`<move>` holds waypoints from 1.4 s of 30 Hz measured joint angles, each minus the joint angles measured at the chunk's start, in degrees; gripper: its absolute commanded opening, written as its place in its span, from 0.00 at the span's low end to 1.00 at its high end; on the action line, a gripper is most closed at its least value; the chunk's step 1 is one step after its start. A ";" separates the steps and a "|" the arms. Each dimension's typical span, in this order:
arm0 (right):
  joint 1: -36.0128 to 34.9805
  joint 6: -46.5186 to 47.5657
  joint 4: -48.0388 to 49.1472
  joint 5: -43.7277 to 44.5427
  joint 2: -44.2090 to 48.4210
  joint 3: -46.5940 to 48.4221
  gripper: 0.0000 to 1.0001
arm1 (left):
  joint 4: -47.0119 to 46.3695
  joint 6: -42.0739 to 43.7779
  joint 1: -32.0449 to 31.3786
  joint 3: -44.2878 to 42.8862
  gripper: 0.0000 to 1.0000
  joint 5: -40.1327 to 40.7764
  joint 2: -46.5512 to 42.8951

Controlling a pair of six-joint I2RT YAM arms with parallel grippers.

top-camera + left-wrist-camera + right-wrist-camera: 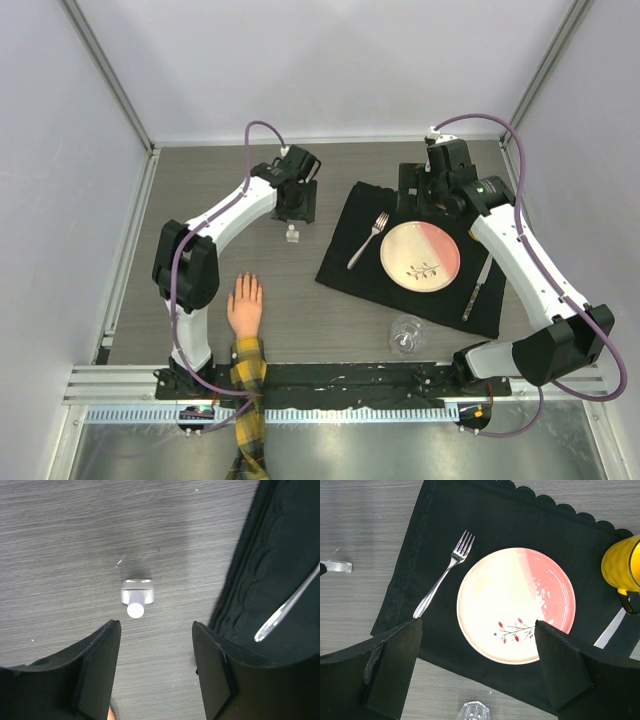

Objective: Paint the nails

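The peach fake hand (245, 305) lies palm down near the front left, with its plaid sleeve (250, 395) running off the table's near edge. The nails at its fingertips are too small to make out. A small clear bottle with a white cap (293, 235) stands upright on the table behind the hand. My left gripper (297, 203) hovers just beyond it. In the left wrist view the bottle (137, 596) sits ahead of the left gripper (156, 626), whose jaws stand apart with only table between them. My right gripper (479, 622) is open above the plate.
A black placemat (345, 250) at centre right carries a pink-and-cream plate (420, 252), a fork (368, 240) and a knife (476, 288). A clear glass (405, 333) stands in front of the mat. A yellow mug (624, 566) sits on the mat's far corner.
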State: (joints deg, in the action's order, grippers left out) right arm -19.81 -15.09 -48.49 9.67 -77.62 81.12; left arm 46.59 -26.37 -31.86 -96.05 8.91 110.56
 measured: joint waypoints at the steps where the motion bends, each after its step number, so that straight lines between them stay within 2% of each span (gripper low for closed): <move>1: -0.02 0.00 0.02 -0.11 0.00 0.00 0.98 | 0.07 0.04 0.00 0.00 0.60 0.15 0.46; 16: -0.02 -0.04 0.11 -1.29 0.00 -0.02 0.98 | -0.02 1.53 0.07 2.56 0.47 2.47 4.24; 20: -0.02 -0.04 0.24 -1.44 0.00 -0.02 0.98 | -0.04 2.23 0.07 2.56 0.38 3.19 5.79; 35: -0.02 -0.07 0.44 -1.51 -0.02 -0.28 0.98 | 0.15 4.72 0.07 -0.28 0.39 5.11 7.37; 42: -0.02 -0.13 0.44 -2.10 -0.46 -0.48 0.98 | 0.44 5.42 0.07 -0.70 0.29 5.51 7.61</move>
State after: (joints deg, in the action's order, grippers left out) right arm -19.84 -15.22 -48.05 7.57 -78.08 80.64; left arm 47.03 -20.95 -31.79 -96.75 14.41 118.17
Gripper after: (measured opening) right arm 0.982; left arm 0.325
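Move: The nail polish bottle stands almost under the left hand, about 1 cm ahead, 2 cm to its left and some 8 cm below. From the same hand, the mannequin hand lies about 18 cm back and 14 cm to the left, the fork level with it and roughly 17 cm to the right, both about 11 cm below. From the right hand, the bottle is about 6 cm ahead, 28 cm left and 20 cm down. Onto the nail polish bottle's white cap the left hand comes down about 6.5 cm, easing some 2 cm left, then comes back up just over 1 cm while edging forward. The wrist rolls about 10 degrees, left side rising, and the fingers draw in to about half their starting gap, one on each side of the cap; a grip can't be made out. ##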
